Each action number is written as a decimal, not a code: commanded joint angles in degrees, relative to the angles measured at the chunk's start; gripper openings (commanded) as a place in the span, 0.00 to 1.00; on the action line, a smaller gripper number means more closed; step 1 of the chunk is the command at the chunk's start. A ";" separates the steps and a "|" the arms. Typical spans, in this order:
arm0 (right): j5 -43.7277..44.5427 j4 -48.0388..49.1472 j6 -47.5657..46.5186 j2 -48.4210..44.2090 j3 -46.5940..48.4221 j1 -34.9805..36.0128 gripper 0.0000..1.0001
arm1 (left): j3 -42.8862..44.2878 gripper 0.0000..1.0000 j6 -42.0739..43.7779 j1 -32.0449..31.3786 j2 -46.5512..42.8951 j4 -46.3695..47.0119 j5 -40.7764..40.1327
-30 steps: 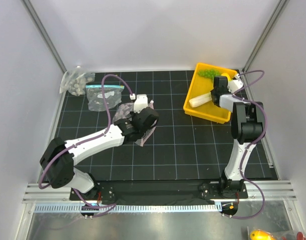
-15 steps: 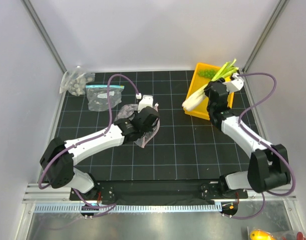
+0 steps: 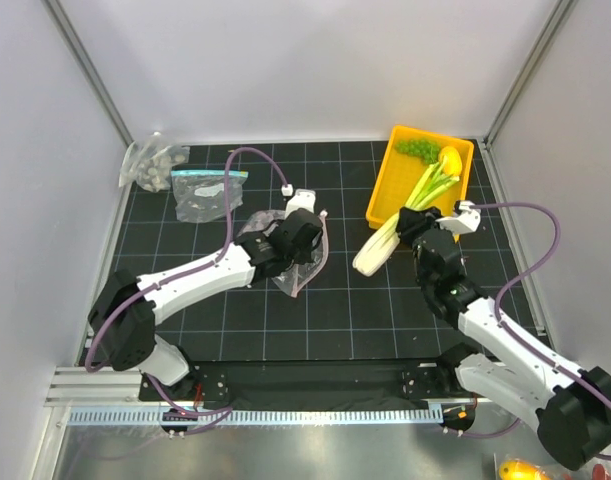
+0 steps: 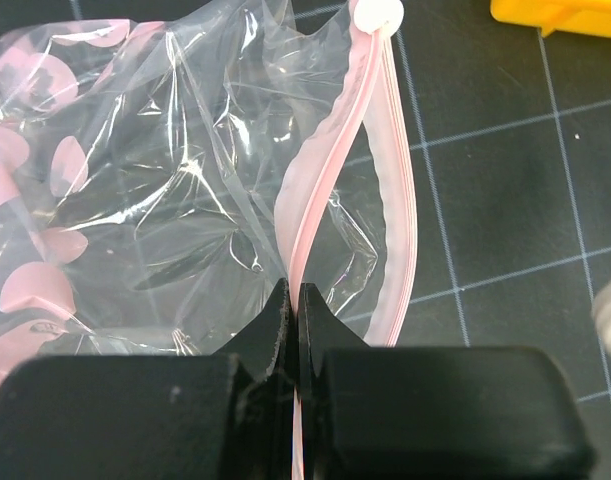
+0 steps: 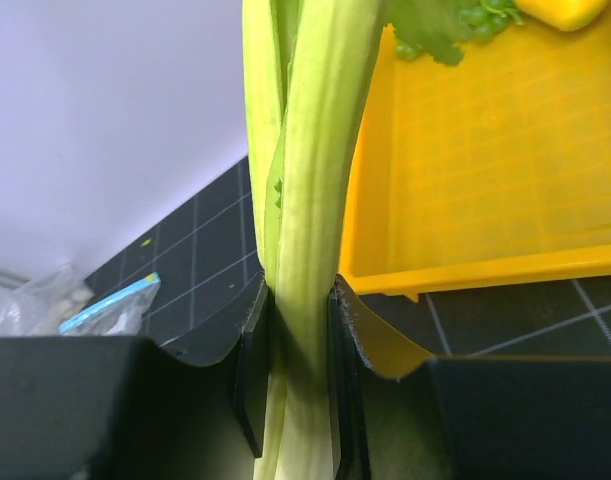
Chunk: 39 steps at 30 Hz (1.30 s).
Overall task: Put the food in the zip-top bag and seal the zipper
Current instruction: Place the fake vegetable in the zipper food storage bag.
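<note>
My left gripper (image 3: pixel 303 222) is shut on the pink-red zipper strip (image 4: pixel 307 205) of the dotted zip-top bag (image 3: pixel 290 262) and holds its mouth up; the pinch shows in the left wrist view (image 4: pixel 293 300). The bag (image 4: pixel 135 200) lies crumpled on the mat. My right gripper (image 3: pixel 417 222) is shut on the celery (image 3: pixel 385 238), held above the mat with its white end pointing toward the bag. The stalk (image 5: pixel 310 250) stands between the jaws in the right wrist view (image 5: pixel 300 330). The lemon (image 3: pixel 450 158) and the grapes (image 3: pixel 417 148) lie in the yellow tray (image 3: pixel 385 195).
A clear bag with a light-blue zipper (image 3: pixel 200 193) lies at the back left. A bunched dotted bag (image 3: pixel 151 165) sits in the back-left corner. The yellow tray stands at the back right, by the enclosure wall.
My right gripper lifted the celery out of the yellow tray and carried it forward and left toward the bag. My left gripper shifted slightly right with the zipper strip.
</note>
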 commanded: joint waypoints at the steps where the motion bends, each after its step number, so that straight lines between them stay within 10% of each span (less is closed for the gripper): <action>1: -0.06 6.34 -1.52 -3.14 0.65 2.53 0.05 | 2.99 0.00 -0.41 -0.11 1.72 -0.66 3.32; 39: -13.42 42.28 -30.62 -5.95 -8.47 18.53 0.01 | 3.51 0.00 -11.12 -0.02 -10.15 6.98 44.62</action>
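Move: The right gripper already holds the celery with its root end hanging low. From it the bag's open mouth lies about 19 cm left, 6 cm back and 8 cm lower; behind it sits the yellow tray, some 19 cm ahead, 11 cm right and 19 cm below, with the lemon about 26 cm ahead and 18 cm right. From the left gripper, pinching the bag's rim, the root end hangs about 13 cm right and 2 cm back, near its height. Carry the celery left about 10 cm towards the bag, easing up and back, and tilt the right fingers up while swinging them counter-clockwise some 25 degrees. Meanwhile draw the pinched rim back and right, roughly 9 and 7 cm, lifting it mainly at the end; roll its left side down and turn clockwise, so the mouth meets the root end. Keep both grips closed. ##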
